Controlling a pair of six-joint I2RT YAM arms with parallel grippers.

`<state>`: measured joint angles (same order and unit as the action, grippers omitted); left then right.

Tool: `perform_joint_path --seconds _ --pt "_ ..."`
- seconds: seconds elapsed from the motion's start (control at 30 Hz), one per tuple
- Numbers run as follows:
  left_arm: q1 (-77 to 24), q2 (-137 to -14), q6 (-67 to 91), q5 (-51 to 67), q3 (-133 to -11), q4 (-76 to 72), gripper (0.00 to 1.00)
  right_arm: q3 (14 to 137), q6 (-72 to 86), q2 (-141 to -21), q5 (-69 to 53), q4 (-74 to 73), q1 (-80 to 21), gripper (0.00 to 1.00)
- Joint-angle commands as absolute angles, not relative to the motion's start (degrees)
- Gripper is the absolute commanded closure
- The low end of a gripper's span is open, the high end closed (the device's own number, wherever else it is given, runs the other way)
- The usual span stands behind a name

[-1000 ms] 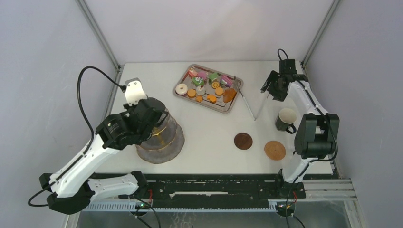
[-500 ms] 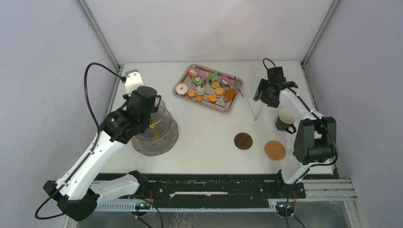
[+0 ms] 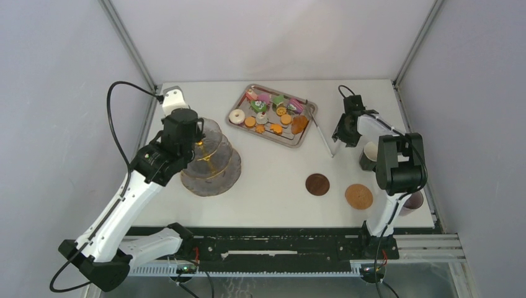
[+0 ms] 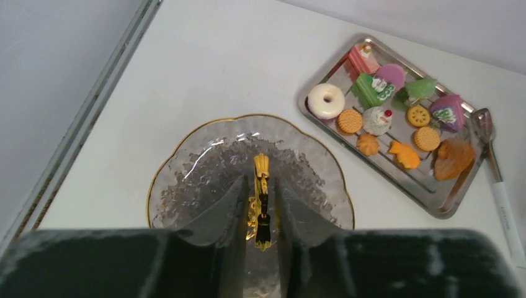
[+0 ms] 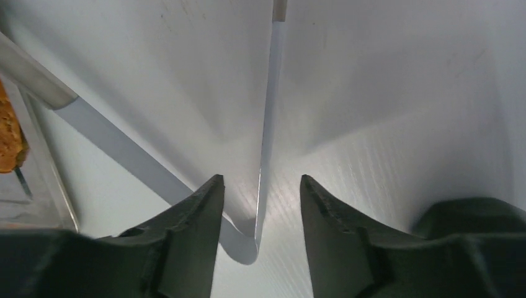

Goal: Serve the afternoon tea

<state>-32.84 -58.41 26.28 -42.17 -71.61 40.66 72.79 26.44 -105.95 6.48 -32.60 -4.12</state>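
The three-tier glass stand point(image 3: 211, 162) stands at the left of the table, and my left gripper point(image 3: 184, 127) is opening around its gold pole point(image 4: 261, 164) from the side. Its top plate point(image 4: 205, 161) holds nothing. The small cakes point(image 4: 372, 91), orange cookies point(image 4: 350, 121) and white donut point(image 4: 326, 100) lie on the steel tray point(image 3: 299, 138). Two brown coasters point(image 3: 317, 184) point(image 3: 359, 196) lie bare at the front right. A dark cup point(image 3: 371, 154) stands behind my right arm. My right gripper point(image 5: 260, 180) is open, low over the bend of the tongs point(image 5: 271, 112), one tong arm between its jaws, untouched.
The long tongs point(image 3: 322, 133) lie in a V between the tray and the right arm, one end by the tray's corner. Another cup point(image 3: 413, 201) shows by the right table edge, partly behind the arm. Frame posts rise at both back corners.
My left arm has carried the stand back and to the right. My right gripper has come forward and down onto the tongs' bend, and its jaws have narrowed.
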Motion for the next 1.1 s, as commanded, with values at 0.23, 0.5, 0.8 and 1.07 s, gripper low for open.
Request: perform_joint_path --seconds 0.23,0.5,0.8,1.07 --pt "-31.89 -57.50 21.98 -39.91 -76.63 38.77 0.20 73.97 26.56 -108.19 4.52 -28.55 -3.12 0.74" --pt "-31.90 -48.30 20.74 -36.54 -79.83 37.60 0.18 74.36 26.28 -104.55 4.30 -30.09 -1.24 1.00" --pt "-31.95 -44.35 21.83 -32.72 -79.20 40.93 0.16 74.52 28.53 -101.99 12.51 -31.23 0.72 1.00" --pt "-31.90 -44.47 22.15 -31.16 -77.74 41.21 0.16 76.25 29.10 -105.82 15.35 -32.17 0.79 1.00"
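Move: The left hand still straddles the gold handle on top of the cake stand, whose middle is some 15 cm straight below it; the tray's middle lies about 22 cm ahead and 21 cm right, with the donut on it about 21 cm ahead and 9 cm right. The right hand is low over the tongs, their middle roughly 3 cm ahead and 2 cm left; the mug is about 9 cm right and 5 cm back, the tray 10 cm ahead and 24 cm left. The left fingers open wide around the handle with the hand almost in place, then the hand rises about 10 cm while drawing back some 6 cm, its fingertips tipping up about 15 degrees as it leaves the stand. The right hand sinks a last centimetre or so and pinches the tongs' right leg near the joined end, then takes it about 5 cm to the right towards the mug, rising roughly 2 cm and turning slightly clockwise. ##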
